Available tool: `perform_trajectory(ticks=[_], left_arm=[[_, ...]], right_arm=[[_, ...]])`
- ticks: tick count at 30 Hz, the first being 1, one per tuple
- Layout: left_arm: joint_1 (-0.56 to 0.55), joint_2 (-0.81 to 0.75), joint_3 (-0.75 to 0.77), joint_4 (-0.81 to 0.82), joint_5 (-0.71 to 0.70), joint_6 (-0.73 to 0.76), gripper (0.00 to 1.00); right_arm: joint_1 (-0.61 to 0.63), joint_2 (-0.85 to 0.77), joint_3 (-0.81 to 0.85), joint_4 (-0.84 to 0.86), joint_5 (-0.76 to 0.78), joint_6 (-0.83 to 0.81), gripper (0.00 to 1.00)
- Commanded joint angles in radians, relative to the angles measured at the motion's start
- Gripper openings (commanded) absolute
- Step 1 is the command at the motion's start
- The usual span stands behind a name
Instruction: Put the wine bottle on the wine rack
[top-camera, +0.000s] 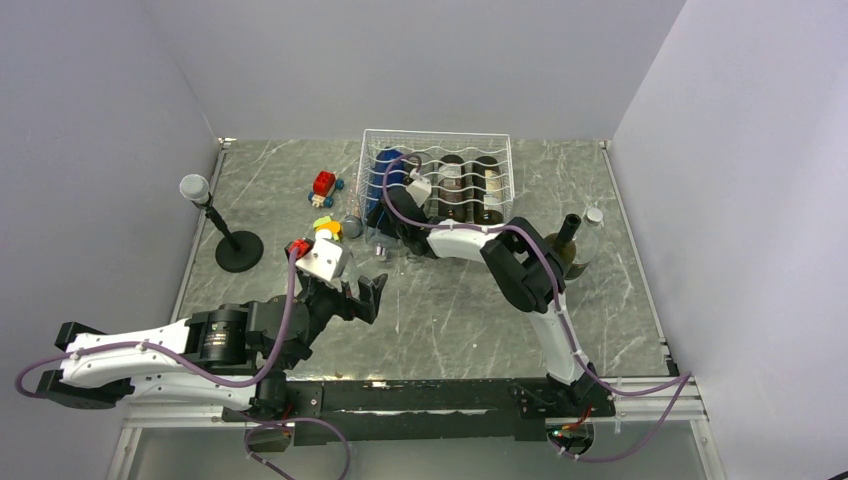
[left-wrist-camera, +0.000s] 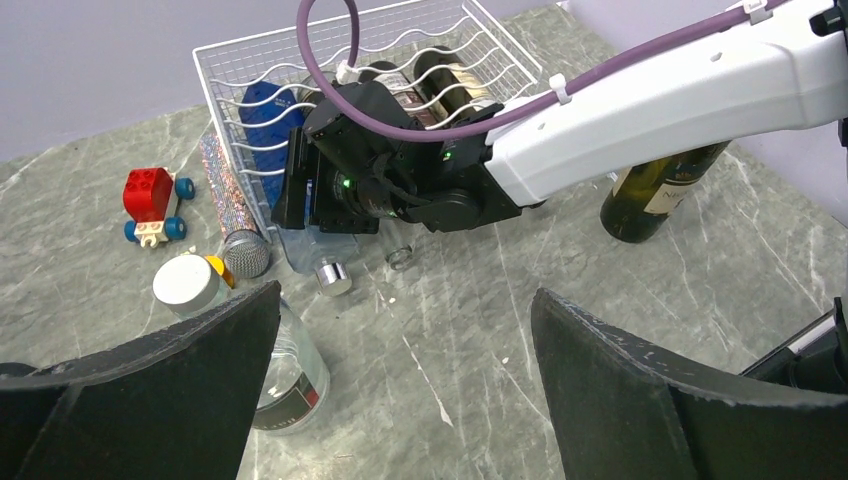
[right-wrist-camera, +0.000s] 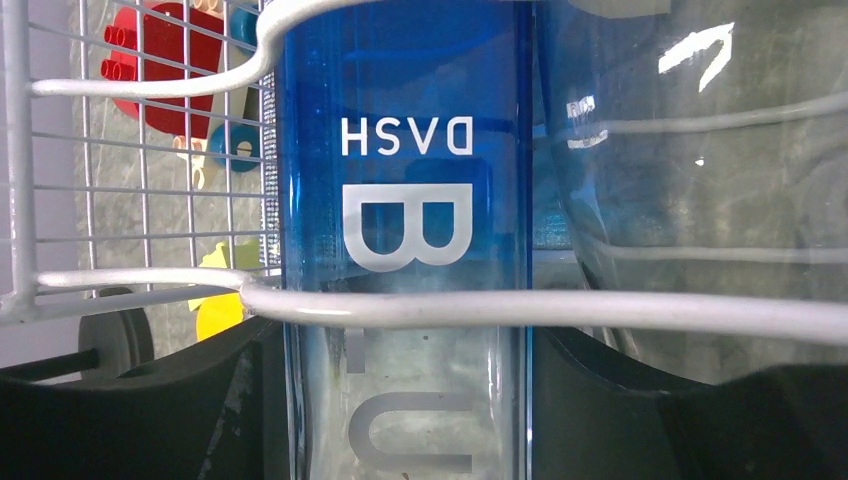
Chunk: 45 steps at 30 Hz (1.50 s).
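The white wire wine rack (top-camera: 440, 133) stands at the back of the table. A blue glass wine bottle (top-camera: 385, 170) lies in its leftmost groove, fading to clear toward its silver cap (left-wrist-camera: 333, 277), which pokes out at the near side. My right gripper (top-camera: 388, 215) is shut on this bottle (right-wrist-camera: 405, 200), with black fingers (right-wrist-camera: 150, 400) pressed against both sides and a rack wire (right-wrist-camera: 600, 312) crossing in front. My left gripper (left-wrist-camera: 405, 390) hangs open over bare table, left of the rack and holding nothing.
Two dark bottles (top-camera: 470, 185) lie in the rack's right grooves. A green bottle (top-camera: 565, 250) and a clear bottle (top-camera: 592, 235) stand at the right. A red toy car (top-camera: 324, 187), a microphone stand (top-camera: 238, 250), a glittery microphone (left-wrist-camera: 225, 195) and a clear jar (left-wrist-camera: 280, 370) sit on the left.
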<state>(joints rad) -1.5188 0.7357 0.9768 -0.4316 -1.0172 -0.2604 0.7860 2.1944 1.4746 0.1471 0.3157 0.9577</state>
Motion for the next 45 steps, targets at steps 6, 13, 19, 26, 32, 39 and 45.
perform_trajectory(ticks=[6, 13, 19, 26, 32, 39, 45], left_arm=[[-0.004, 0.004, 0.03, 0.012, -0.021, -0.015, 0.99], [-0.004, -0.008, 0.023, 0.014, -0.024, -0.017, 0.99], [-0.003, -0.012, 0.028, 0.012, -0.035, -0.006, 0.99], [-0.003, -0.018, 0.033, 0.008, -0.036, 0.002, 0.99], [-0.004, -0.013, 0.034, 0.027, -0.012, 0.026, 0.99], [-0.004, -0.005, 0.034, 0.042, -0.03, -0.016, 0.99], [-0.004, -0.046, -0.028, 0.146, 0.021, -0.009, 0.99]], right_arm=[[-0.062, -0.028, 0.042, 0.168, -0.049, 0.007, 0.59], [-0.061, -0.083, 0.011, 0.109, -0.051, 0.001, 0.8], [-0.06, -0.149, 0.013, 0.0, -0.002, -0.033, 0.99], [-0.046, -0.234, 0.036, -0.129, 0.054, -0.108, 1.0], [-0.041, -0.373, 0.014, -0.239, 0.086, -0.206, 1.0], [-0.034, -0.609, -0.032, -0.409, 0.092, -0.436, 1.0], [-0.036, -0.81, -0.078, -0.571, -0.049, -0.685, 1.0]])
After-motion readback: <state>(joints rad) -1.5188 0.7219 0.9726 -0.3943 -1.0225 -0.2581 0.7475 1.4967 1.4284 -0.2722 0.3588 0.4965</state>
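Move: The blue bottle already lies in the rack's leftmost slot, still pinched low between the right hand's fingers near its neck end; its middle is about 4 cm ahead and 1 cm to the right, roughly level. Beside it the clear bottle's middle lies some 7 cm right and 3 cm ahead, the brown-label bottle's about 15 cm right and 4 cm ahead. From the left hand the blue bottle is about 29 cm ahead, 3 cm right and 28 cm below. The right hand stays low at the blue bottle, edging it barely half a centimetre left, then spreads its fingers fully open and lets go of the bottle. From there it climbs away ever faster, about 25 cm up, swinging some 12 cm to the right over the clear bottle and, late on, drawing back about 6 cm, while its fingers tip upward by roughly 20 degrees with some roll. ##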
